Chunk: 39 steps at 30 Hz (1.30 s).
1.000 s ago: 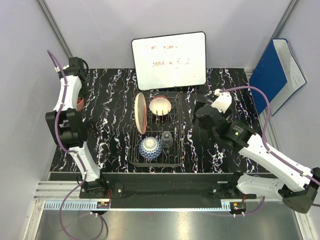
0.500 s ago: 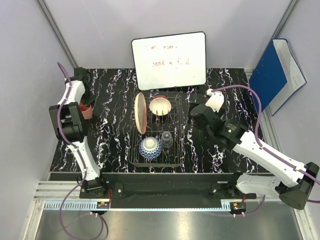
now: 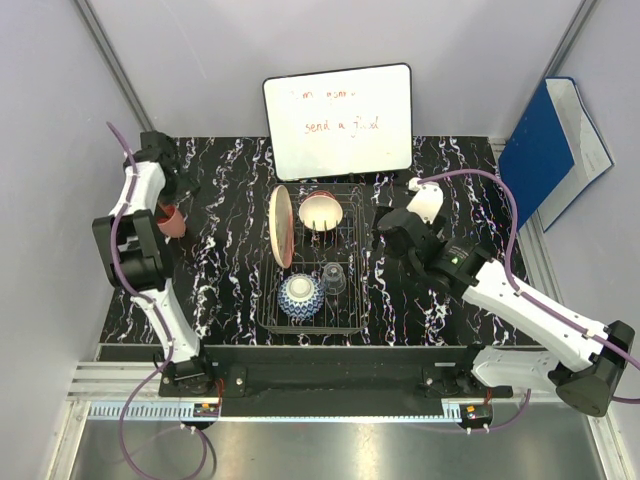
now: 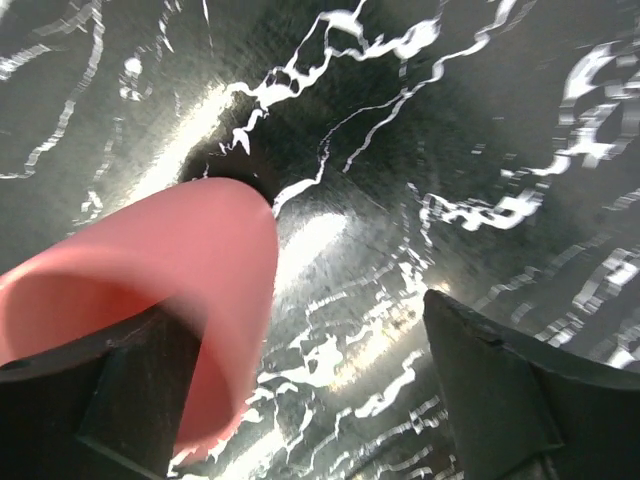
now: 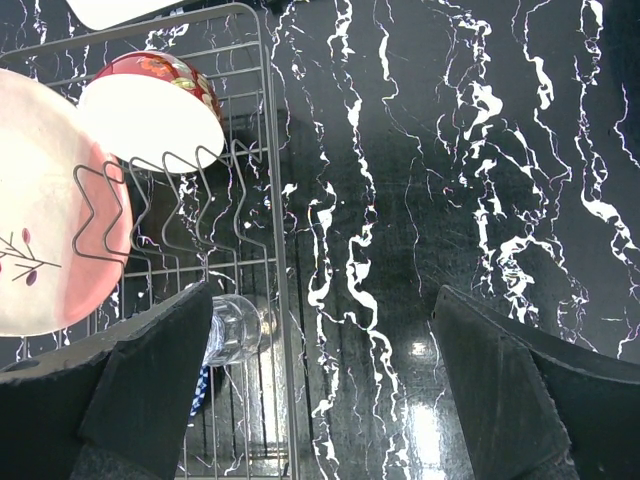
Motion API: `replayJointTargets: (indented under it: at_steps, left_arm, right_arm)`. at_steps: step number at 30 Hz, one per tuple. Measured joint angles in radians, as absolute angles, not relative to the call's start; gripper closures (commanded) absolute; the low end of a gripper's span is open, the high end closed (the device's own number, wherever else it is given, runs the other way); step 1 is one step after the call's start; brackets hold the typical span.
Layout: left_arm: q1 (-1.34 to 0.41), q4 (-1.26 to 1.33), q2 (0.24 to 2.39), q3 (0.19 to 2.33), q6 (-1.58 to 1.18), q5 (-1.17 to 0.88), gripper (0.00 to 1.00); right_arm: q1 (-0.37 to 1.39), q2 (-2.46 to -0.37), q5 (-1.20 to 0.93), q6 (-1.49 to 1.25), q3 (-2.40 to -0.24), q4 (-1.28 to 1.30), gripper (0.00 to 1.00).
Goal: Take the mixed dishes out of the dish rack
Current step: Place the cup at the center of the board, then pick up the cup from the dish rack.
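The grey wire dish rack [image 3: 352, 318] stands mid-table. It holds an upright pinkish-cream plate [image 3: 281, 226], a cream bowl with red markings [image 3: 322, 211], a small clear glass [image 3: 333, 278] and a blue-and-white bowl [image 3: 300, 296]. The salmon-pink cup [image 3: 170, 221] rests on the table at far left. My left gripper [image 3: 176, 199] is open just above it. In the left wrist view the cup [image 4: 180, 270] lies against my left finger [image 4: 110, 400]; the gripper [image 4: 300, 330] holds nothing. My right gripper [image 3: 384, 223] hangs open beside the rack's right rim [image 5: 270, 150], with the glass [image 5: 235, 325], bowl [image 5: 150, 120] and plate [image 5: 40, 230] to its left.
A whiteboard [image 3: 338, 120] with red writing leans behind the rack. A blue folder [image 3: 550, 145] stands against the right wall. Grey walls close the left, back and right sides. Black marbled tabletop [image 3: 440, 300] lies on both sides of the rack.
My left gripper has opened and let go of the pink cup, which now sits on the table at left. The right gripper moved left, closer to the rack.
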<state>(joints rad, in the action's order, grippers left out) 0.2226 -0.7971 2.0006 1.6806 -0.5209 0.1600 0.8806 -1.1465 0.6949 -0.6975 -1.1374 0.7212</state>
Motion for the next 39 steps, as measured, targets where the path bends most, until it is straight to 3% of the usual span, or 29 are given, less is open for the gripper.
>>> replayJointTargets:
  at_steps: [11,21,30,39]
  left_arm:
    - [0.184,-0.863,1.72,1.817,-0.559,0.202,0.01]
    - [-0.086,-0.892,1.444,1.83,-0.566,0.313,0.01]
    - [-0.208,-0.869,1.207,1.639,-0.566,0.344,0.01]
    - [-0.248,-0.859,1.108,1.507,-0.552,0.346,0.01]
  right_arm:
    - [0.881,-1.119,0.652,-0.608,-1.065,0.605,0.0]
    - [0.881,-1.242,0.396,-0.519,-1.049,0.476,0.0]
    - [0.939,-1.475,0.316,-0.484,-1.093,0.434,0.0]
    - [0.949,-1.597,0.308,-0.474,-1.144,0.408,0.01]
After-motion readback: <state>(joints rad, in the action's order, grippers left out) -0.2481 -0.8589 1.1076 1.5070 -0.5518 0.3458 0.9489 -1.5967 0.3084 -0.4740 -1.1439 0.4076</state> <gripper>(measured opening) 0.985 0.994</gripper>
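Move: The pink cup stands just under my open left fingers, which straddle its rim; its middle is about 4 cm back, 2 cm left and 5 cm below. The clear glass in the rack lies roughly 12 cm left of my right hand, level fore and aft and 18 cm below; from my left hand it is 38 cm right and 17 cm back. The blue patterned bowl sits 8 cm left of the glass and 4 cm nearer me, the white bowl 15 cm beyond the glass and 3 cm left. I lift my open left hand clear of the pink cup, first straight up, then swing right and back while still climbing, ending nearly 30 cm higher with the fingers tipped up about 40 degrees. Meanwhile my right hand, fingers wide open, sweeps left and then down over the rack, some 13 cm each way, turning counter-clockwise and tipping down until it hovers above the clear glass. ##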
